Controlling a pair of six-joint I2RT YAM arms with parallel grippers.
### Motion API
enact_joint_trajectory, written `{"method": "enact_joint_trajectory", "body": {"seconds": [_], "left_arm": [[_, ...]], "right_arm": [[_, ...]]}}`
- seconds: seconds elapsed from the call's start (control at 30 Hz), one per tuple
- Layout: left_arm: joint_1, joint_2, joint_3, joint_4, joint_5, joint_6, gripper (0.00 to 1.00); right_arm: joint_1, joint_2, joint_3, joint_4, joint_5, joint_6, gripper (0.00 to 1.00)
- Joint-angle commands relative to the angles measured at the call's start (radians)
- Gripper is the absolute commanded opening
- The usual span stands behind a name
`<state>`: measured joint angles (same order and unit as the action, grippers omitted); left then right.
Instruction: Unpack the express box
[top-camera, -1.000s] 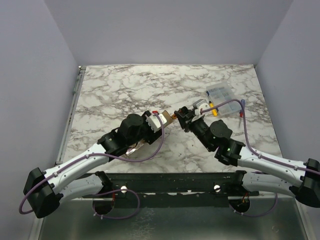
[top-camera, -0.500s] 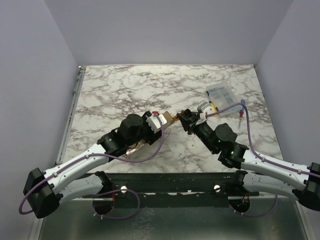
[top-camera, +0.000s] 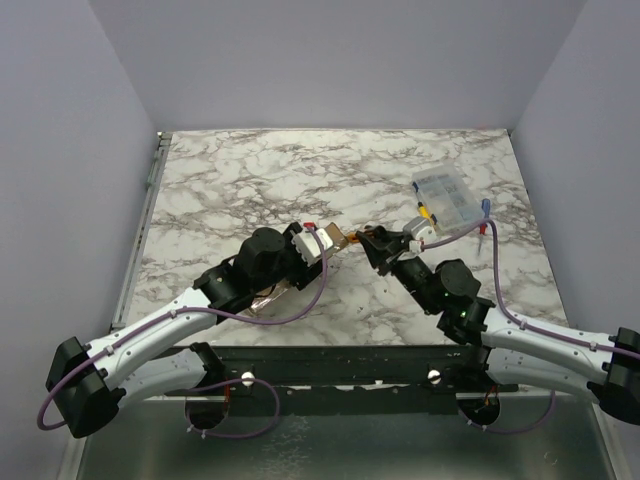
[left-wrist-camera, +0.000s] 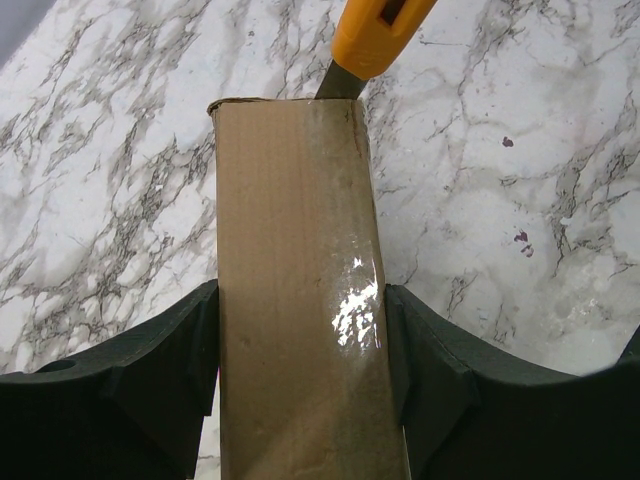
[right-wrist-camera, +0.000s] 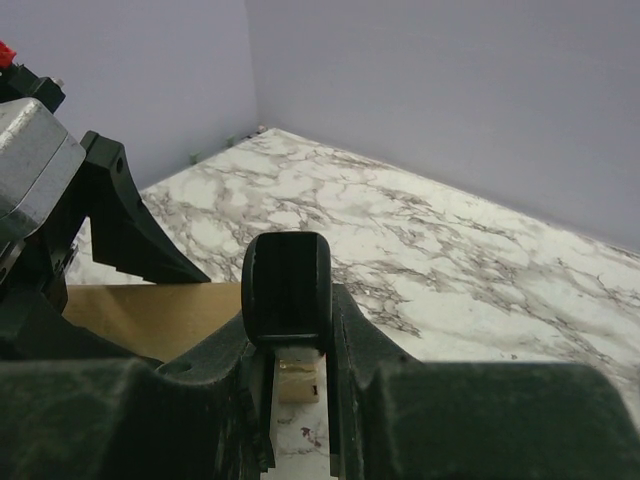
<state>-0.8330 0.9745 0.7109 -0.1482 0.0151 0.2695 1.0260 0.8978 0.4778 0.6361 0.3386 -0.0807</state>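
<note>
The express box (left-wrist-camera: 295, 300) is a plain brown cardboard box with glossy tape, held on edge between my left gripper's (left-wrist-camera: 300, 320) black fingers. In the top view only its far end (top-camera: 343, 239) and part of its near side show around my left gripper (top-camera: 325, 243). My right gripper (top-camera: 375, 243) is shut on a utility knife with a yellow body (left-wrist-camera: 380, 30). The knife's blade (left-wrist-camera: 340, 85) touches the box's far end. In the right wrist view the knife's black end (right-wrist-camera: 288, 285) sits between my right gripper's fingers (right-wrist-camera: 350, 340), with the box (right-wrist-camera: 150, 315) to the left.
A small clear plastic compartment case (top-camera: 447, 197) lies at the back right, with a small yellow item (top-camera: 424, 212) and a red and blue screwdriver (top-camera: 484, 215) beside it. Grey walls close in the marble table (top-camera: 250, 180) on three sides.
My right arm has swung its wrist and forearm toward the near edge, while the knife tip stays at the box's end. The left arm and box have not moved.
</note>
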Motion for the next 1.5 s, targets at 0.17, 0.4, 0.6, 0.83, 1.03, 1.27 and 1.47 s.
{"method": "enact_joint_trajectory", "body": {"seconds": [0.17,0.4,0.6,0.83,1.03,1.27,1.47], "left_arm": [[0.013,-0.033,-0.003,0.065,0.013,-0.006,0.38],[0.012,-0.028,-0.003,0.061,0.012,-0.005,0.37],[0.013,0.007,0.014,0.037,-0.004,0.002,0.35],[0.012,0.011,0.018,0.027,-0.007,0.000,0.35],[0.012,0.015,0.025,0.028,-0.005,-0.006,0.35],[0.012,0.049,0.065,0.026,0.015,-0.056,0.35],[0.014,0.114,0.171,0.029,0.041,-0.196,0.27]], "right_arm": [[0.005,-0.004,-0.109,0.136,-0.068,0.001,0.01],[0.005,-0.014,-0.080,0.093,-0.095,-0.009,0.01],[0.005,-0.046,0.092,-0.117,-0.082,0.022,0.01],[0.006,-0.039,0.298,-0.344,-0.039,0.057,0.01],[0.005,-0.001,0.423,-0.465,-0.038,0.059,0.01],[0.005,-0.047,0.437,-0.473,0.160,0.044,0.01],[0.005,-0.002,0.402,-0.512,0.484,-0.028,0.01]]}}
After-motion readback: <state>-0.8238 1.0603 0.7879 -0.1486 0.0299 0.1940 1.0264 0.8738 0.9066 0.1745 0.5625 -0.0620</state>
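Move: The taped far end of the box, with the knife blade already in its seam, lies about 5 cm ahead, 4 cm to the left and 8 cm below my right hand. That end is roughly 5 cm ahead, 6 cm to the right and a little below my left hand, which already grips the box. From my right hand, the yellow tool lies some 21 cm ahead and 17 cm right, and the clear case about 25 cm ahead and 22 cm right, both some 24 cm down on the table. With my right hand still pinching the knife, I ease down and back by under 1 cm, then pull the blade up out of the box end, rising about 12 cm. Once high, I swing right some 4 cm and a little forward, turning clockwise. My left hand keeps its grip on the box, bobs up about 1 cm and back, and finally shifts slightly right and forward. ##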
